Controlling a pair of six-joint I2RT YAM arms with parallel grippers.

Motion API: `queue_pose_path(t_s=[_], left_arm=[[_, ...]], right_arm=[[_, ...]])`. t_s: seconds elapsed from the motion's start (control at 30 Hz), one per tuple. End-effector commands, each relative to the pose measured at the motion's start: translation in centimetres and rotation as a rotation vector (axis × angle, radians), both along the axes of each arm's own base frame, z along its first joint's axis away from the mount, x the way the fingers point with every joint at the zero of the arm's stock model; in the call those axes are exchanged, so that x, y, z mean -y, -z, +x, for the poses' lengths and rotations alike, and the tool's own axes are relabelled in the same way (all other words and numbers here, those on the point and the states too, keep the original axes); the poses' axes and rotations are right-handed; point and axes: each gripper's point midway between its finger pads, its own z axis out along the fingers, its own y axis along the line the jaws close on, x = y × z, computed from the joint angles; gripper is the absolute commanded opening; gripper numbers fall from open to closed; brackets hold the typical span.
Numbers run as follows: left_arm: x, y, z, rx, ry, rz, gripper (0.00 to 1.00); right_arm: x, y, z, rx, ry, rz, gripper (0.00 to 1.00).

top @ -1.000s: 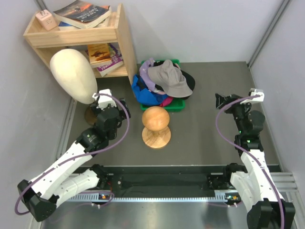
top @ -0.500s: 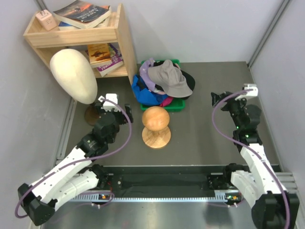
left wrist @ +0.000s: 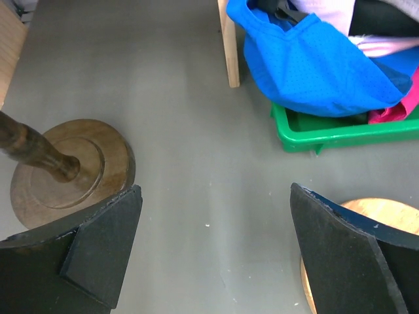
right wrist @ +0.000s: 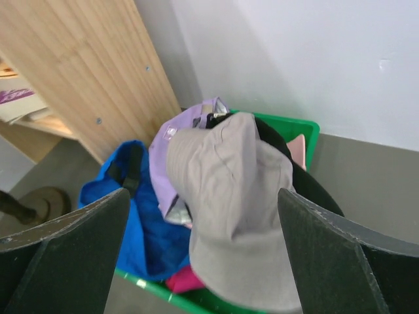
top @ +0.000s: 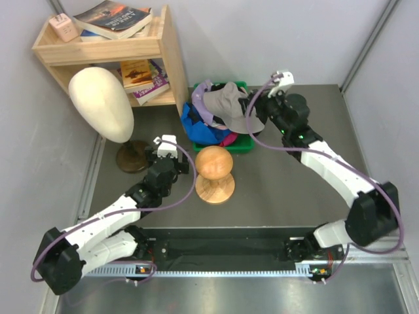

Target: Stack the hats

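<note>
The hats lie heaped in a green bin (top: 243, 148) at the back of the table. A grey hat (top: 226, 104) tops the pile, over lavender (top: 202, 98), bright blue (top: 194, 128) and magenta (top: 229, 139) ones. My right gripper (top: 255, 108) hangs open just right of the pile. Its wrist view shows the jaws (right wrist: 203, 193) spread wide around the grey hat (right wrist: 242, 216) without touching it, with blue (right wrist: 141, 226), lavender (right wrist: 177, 140) and black (right wrist: 317, 193) fabric around. My left gripper (top: 174, 152) is open over bare table (left wrist: 215, 190), short of the bin (left wrist: 340, 135) and the blue hat (left wrist: 314, 62).
A wooden shelf (top: 105, 51) with books stands at the back left. In front of it is a cream mannequin head (top: 101, 103) on a round base (left wrist: 65, 170). A wooden ball stand (top: 214, 171) sits just in front of the bin, right of my left gripper.
My right arm has swung from the table's right side up and left to the hat pile. My left gripper has shifted right, towards the ball stand. Both stay open.
</note>
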Motion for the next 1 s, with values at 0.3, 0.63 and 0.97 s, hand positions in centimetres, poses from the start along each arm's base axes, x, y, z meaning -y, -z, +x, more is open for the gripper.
queue_pose_path(t_s=[0.3,0.63,0.97], left_arm=[[-1.3,-2.9,-0.5,0.126,-0.061,-0.122,0.99],[-1.4,-2.7,-0.4,0.119,-0.068,-0.119,0.99],[-1.4,-2.4,-0.5,0.117,-0.063,-0.110,0.99]], right_arm=[[-5.4,2.8,8.5,-0.049,-0.023,-0.087,0.86],[-6.5,5.3,9.6,-0.101,-0.040,-0.090,0.73],[-6.9,1.1,9.8,-0.048,-0.051,-0.058,0.00]])
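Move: The grey hat, topmost in the green bin, lies about 9 cm ahead of the right hand, 7 cm to its left and 12 cm lower. From that hand, the lavender hat is level with the grey one in reach but 17 cm left and 13 below, the blue hat 3 ahead, 19 left, 16 below, and the wooden head 14 back, 15 left, 16 below. From the left hand, the grey hat is some 19 cm ahead, 23 right, 2 above. The grey hat's crown is what the right hand comes for: it sweeps forward about 10 cm and some 5 cm left, sinking about 8 cm, mostly in the later part of the reach, while the wrist tips down roughly 10 degrees. Once down, its wide-open fingers shut and pinch a fold of the crown. The empty left hand eases up a couple of centimetres and stays open. ##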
